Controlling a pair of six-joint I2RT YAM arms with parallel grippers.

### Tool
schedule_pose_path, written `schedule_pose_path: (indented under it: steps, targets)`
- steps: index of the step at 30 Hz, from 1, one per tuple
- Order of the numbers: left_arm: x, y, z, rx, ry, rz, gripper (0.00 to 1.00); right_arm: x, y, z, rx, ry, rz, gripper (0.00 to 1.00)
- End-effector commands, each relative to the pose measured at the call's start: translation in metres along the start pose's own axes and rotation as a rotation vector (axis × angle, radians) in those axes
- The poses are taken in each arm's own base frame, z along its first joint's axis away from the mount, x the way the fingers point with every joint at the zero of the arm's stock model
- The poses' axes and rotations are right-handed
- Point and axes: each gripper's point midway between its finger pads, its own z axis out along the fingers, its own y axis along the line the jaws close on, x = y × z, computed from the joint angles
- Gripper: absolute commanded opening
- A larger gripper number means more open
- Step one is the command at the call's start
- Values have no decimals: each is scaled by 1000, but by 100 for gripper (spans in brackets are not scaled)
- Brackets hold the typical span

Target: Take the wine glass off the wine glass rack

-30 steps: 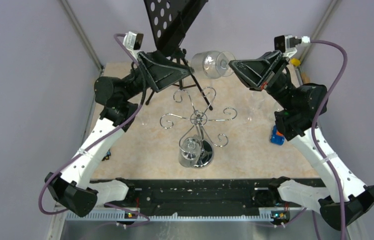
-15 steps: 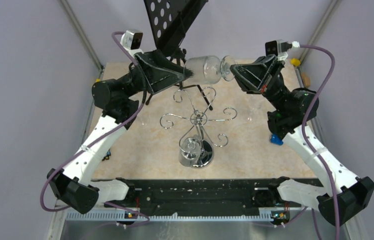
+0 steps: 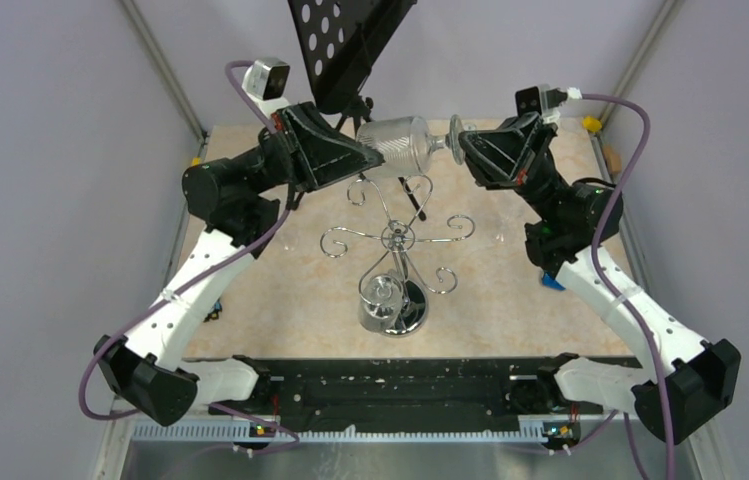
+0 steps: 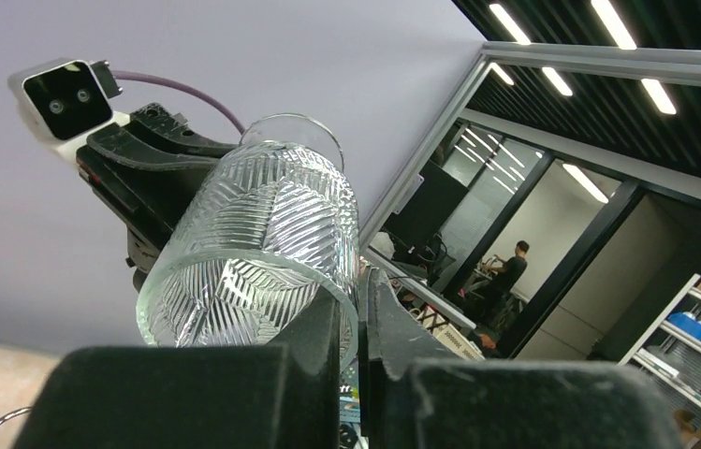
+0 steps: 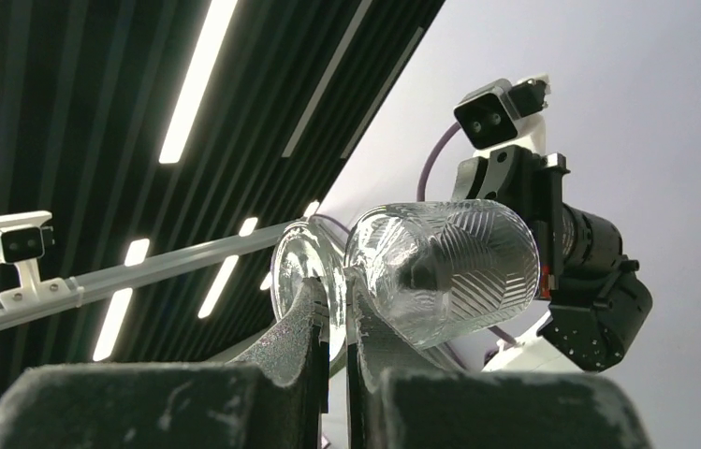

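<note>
A cut-pattern wine glass [image 3: 400, 145] lies on its side in the air, above and behind the chrome wine glass rack [image 3: 397, 238]. My left gripper [image 3: 374, 152] is shut on the bowl's rim, one finger inside the bowl. In the left wrist view the wine glass [image 4: 262, 234] fills the centre, its rim wall pinched in my left gripper [image 4: 361, 313]. My right gripper [image 3: 460, 146] is shut on the edge of the glass's round foot. In the right wrist view my right gripper [image 5: 338, 301] grips the wine glass [image 5: 440, 267] by the edge of its round foot [image 5: 301, 271].
A second glass [image 3: 380, 300] hangs upside down on the rack's near arm, beside the mirrored base [image 3: 414, 305]. A black music stand [image 3: 350, 45] rises behind the rack. More clear glasses [image 3: 503, 215] stand on the table, and a blue object [image 3: 553, 280] lies at the right edge.
My right arm carried the glass leftward and levelled it. My left gripper, open a second ago, has shut on the bowl's rim.
</note>
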Motion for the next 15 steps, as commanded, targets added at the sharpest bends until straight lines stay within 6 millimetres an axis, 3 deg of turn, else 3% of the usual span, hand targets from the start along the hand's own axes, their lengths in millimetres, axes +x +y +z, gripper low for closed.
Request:
schedule_pose_path:
  steps: [1, 3, 8, 10, 15]
  targets:
    - [0, -41, 2, 96, 9, 132, 0, -3, -3, -1, -20, -16, -14, 0]
    - [-1, -42, 2, 92, 3, 160, 0, -4, -9, -3, -5, -22, -16, 5]
    - [-7, -37, 1, -5, -34, 256, 0, -7, -26, -11, 57, -60, -36, 46]
    - [-11, -33, -1, -69, -57, 319, 0, -9, -37, -13, 113, -73, -59, 56]
    - [-26, -24, -14, -282, -112, 442, 0, -19, -59, -20, 377, -114, -219, 64]
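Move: The wine glass lies on its side in the air, its bowl rim in the left gripper and its foot in the right. Its middle is about 4 cm right, 2 cm ahead and 3 cm above the left hand, and about 7 cm left, level ahead and 3 cm above the right hand. The rack's middle is roughly 37 cm below the left hand and 2 cm right; the last hanging glass is 9 cm back, 1 cm left and 33 cm down. Open the right fingers wide to let go of the glass's foot, and drop that hand about 5 cm while reaching 4 cm forward and a little left, its fingers tipping lower and forward. Keep the left gripper pinched on the bowl rim almost in place, swinging it counter-clockwise by some 15 degrees. ##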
